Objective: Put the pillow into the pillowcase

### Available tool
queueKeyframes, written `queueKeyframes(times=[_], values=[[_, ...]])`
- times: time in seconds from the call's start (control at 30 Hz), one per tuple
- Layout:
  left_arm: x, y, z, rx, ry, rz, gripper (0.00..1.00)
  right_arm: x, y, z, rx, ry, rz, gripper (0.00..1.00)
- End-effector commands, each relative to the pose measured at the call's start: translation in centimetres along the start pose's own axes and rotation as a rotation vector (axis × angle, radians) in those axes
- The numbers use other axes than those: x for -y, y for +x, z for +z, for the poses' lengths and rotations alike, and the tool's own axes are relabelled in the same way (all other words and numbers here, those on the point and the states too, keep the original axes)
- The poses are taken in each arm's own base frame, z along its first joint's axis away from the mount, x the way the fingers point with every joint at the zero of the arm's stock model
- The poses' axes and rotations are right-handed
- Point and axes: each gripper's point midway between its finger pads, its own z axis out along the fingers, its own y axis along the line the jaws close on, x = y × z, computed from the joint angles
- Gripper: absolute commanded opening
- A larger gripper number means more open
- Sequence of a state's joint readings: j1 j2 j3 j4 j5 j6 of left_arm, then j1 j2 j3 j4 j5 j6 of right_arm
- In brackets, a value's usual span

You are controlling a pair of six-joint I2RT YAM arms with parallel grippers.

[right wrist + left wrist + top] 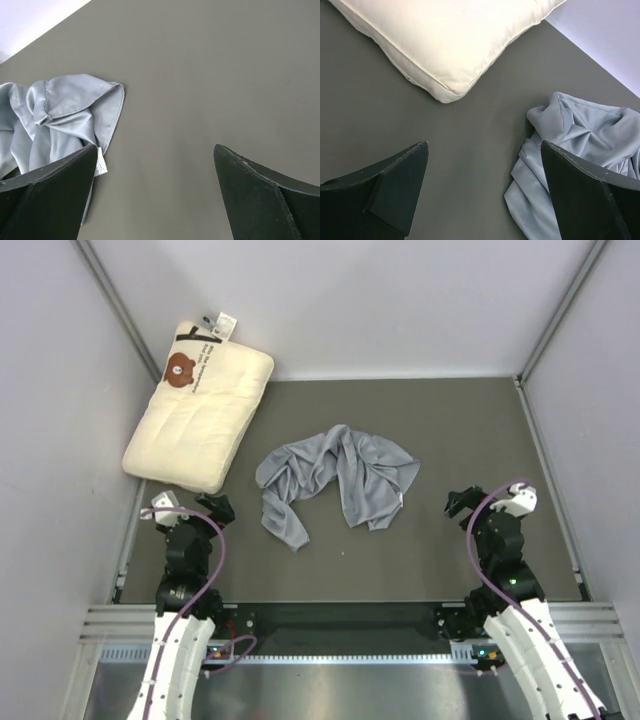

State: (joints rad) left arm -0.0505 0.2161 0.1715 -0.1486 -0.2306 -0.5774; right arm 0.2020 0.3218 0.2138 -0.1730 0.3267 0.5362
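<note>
The cream quilted pillow with a brown bear face print and a white tag lies at the far left of the grey mat, one corner showing in the left wrist view. The light grey-blue pillowcase lies crumpled in the middle of the mat; it also shows in the left wrist view and the right wrist view. My left gripper is open and empty, near the pillow's near corner. My right gripper is open and empty, right of the pillowcase.
The grey mat is enclosed by pale walls on the left, back and right. A metal rail runs along the near edge between the arm bases. A small white care label hangs from the pillowcase edge.
</note>
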Motion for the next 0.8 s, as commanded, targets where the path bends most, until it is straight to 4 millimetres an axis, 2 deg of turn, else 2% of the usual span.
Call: queueKeyframes(times=[0.0,0.07,0.1,0.17,0.2,0.23,0.27,0.3,0.33,0.37,0.4,0.43,0.47,0.5,0.53,0.57,0.6,0.63,0.67,0.7,0.73,0.77], values=[[-0.4,-0.1,0.0,0.004,-0.035,-0.046,0.99,-1.4,-0.9,0.1,0.019,-0.058,0.014,1.0],[-0.6,0.2,0.1,-0.013,-0.054,-0.054,0.99,-2.3,-0.7,0.1,-0.003,-0.103,-0.009,1.0],[-0.6,0.1,0.2,-0.014,-0.054,-0.052,0.99,-3.1,0.1,0.3,-0.05,-0.146,-0.049,1.0],[-1.1,0.4,0.5,-0.025,-0.086,-0.046,0.99,-4.6,-0.4,0.4,-0.087,-0.174,-0.063,1.0],[-1.1,0.5,0.6,-0.031,-0.09,-0.047,0.99,-5.0,0.8,0.9,-0.156,-0.173,-0.101,1.0],[-1.1,0.6,0.6,-0.037,-0.095,-0.045,0.99,-6.4,-0.1,1.0,-0.157,-0.202,-0.112,1.0],[-1.3,0.8,0.8,-0.048,-0.102,-0.043,0.99,-7.8,1.6,1.2,-0.233,-0.229,-0.165,1.0],[-1.2,0.8,0.8,-0.051,-0.103,-0.044,0.99,-8.2,1.7,1.4,-0.243,-0.208,-0.196,1.0],[-1.1,0.8,0.8,-0.052,-0.097,-0.043,0.99,-10.1,0.4,1.5,-0.226,-0.223,-0.216,1.0],[-1.2,1.0,0.9,-0.057,-0.099,-0.042,0.99,-11.2,2.4,1.6,-0.287,-0.231,-0.283,1.0],[-1.2,1.0,0.9,-0.056,-0.099,-0.044,0.99,-12.8,1.3,1.9,-0.273,-0.239,-0.288,1.0],[-1.2,1.0,0.9,-0.057,-0.097,-0.042,0.99,-13.8,1.8,2.1,-0.297,-0.258,-0.299,1.0],[-1.2,1.0,0.8,-0.056,-0.097,-0.044,0.99,-14.2,4.0,2.8,-0.372,-0.255,-0.334,1.0],[-1.1,1.0,0.8,-0.055,-0.094,-0.045,0.99,-16.0,3.5,3.2,-0.381,-0.279,-0.329,1.0],[-1.2,1.0,0.8,-0.052,-0.094,-0.044,0.99,-16.8,4.3,3.2,-0.407,-0.289,-0.349,1.0],[-1.2,1.0,0.8,-0.051,-0.095,-0.044,0.99,-17.0,6.0,4.0,-0.454,-0.273,-0.386,1.0],[-1.2,1.0,0.8,-0.051,-0.093,-0.044,0.99,-18.5,5.5,4.5,-0.443,-0.283,-0.39,1.0],[-1.1,1.0,0.8,-0.053,-0.091,-0.043,0.99,-19.2,6.0,4.9,-0.456,-0.284,-0.411,1.0],[-1.1,1.0,0.9,-0.053,-0.091,-0.043,0.99,-19.2,8.0,5.7,-0.505,-0.261,-0.46,1.0],[-1.2,1.1,0.9,-0.055,-0.092,-0.042,0.99,-18.5,8.7,6.1,-0.542,-0.209,-0.507,1.0],[-1.2,1.1,0.9,-0.054,-0.093,-0.042,0.99,-20.2,7.7,7.0,-0.521,-0.206,-0.507,1.0],[-1.2,1.1,0.9,-0.057,-0.095,-0.043,0.99,-19.5,9.7,7.9,-0.572,-0.165,-0.552,1.0]])
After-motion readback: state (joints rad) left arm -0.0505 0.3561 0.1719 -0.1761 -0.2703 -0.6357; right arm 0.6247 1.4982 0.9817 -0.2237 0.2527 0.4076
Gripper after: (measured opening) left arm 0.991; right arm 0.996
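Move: Off to the right hand's left lies the crumpled pillowcase, its middle some 26 cm left, 4 cm ahead and 11 cm below the open fingers; the small white tag on its right edge is about 13 cm to the left of the hand and level with it. The pillow lies beyond, roughly 57 cm to the left and 20 cm ahead. From the left hand, the pillowcase's middle is about 27 cm to the right, 5 cm ahead and 12 cm below. Sweeping left in a quickening arc, the right hand travels some 20 cm, and 9 cm forward mostly in the second half, nearly level, until it hangs over the right part of the pillowcase. On the way the wrist swings counter-clockwise and tips the wide-open fingers down by about 25 degrees. The left hand, also open, sinks a little beside the pillow, tipping slightly down, then stays. ##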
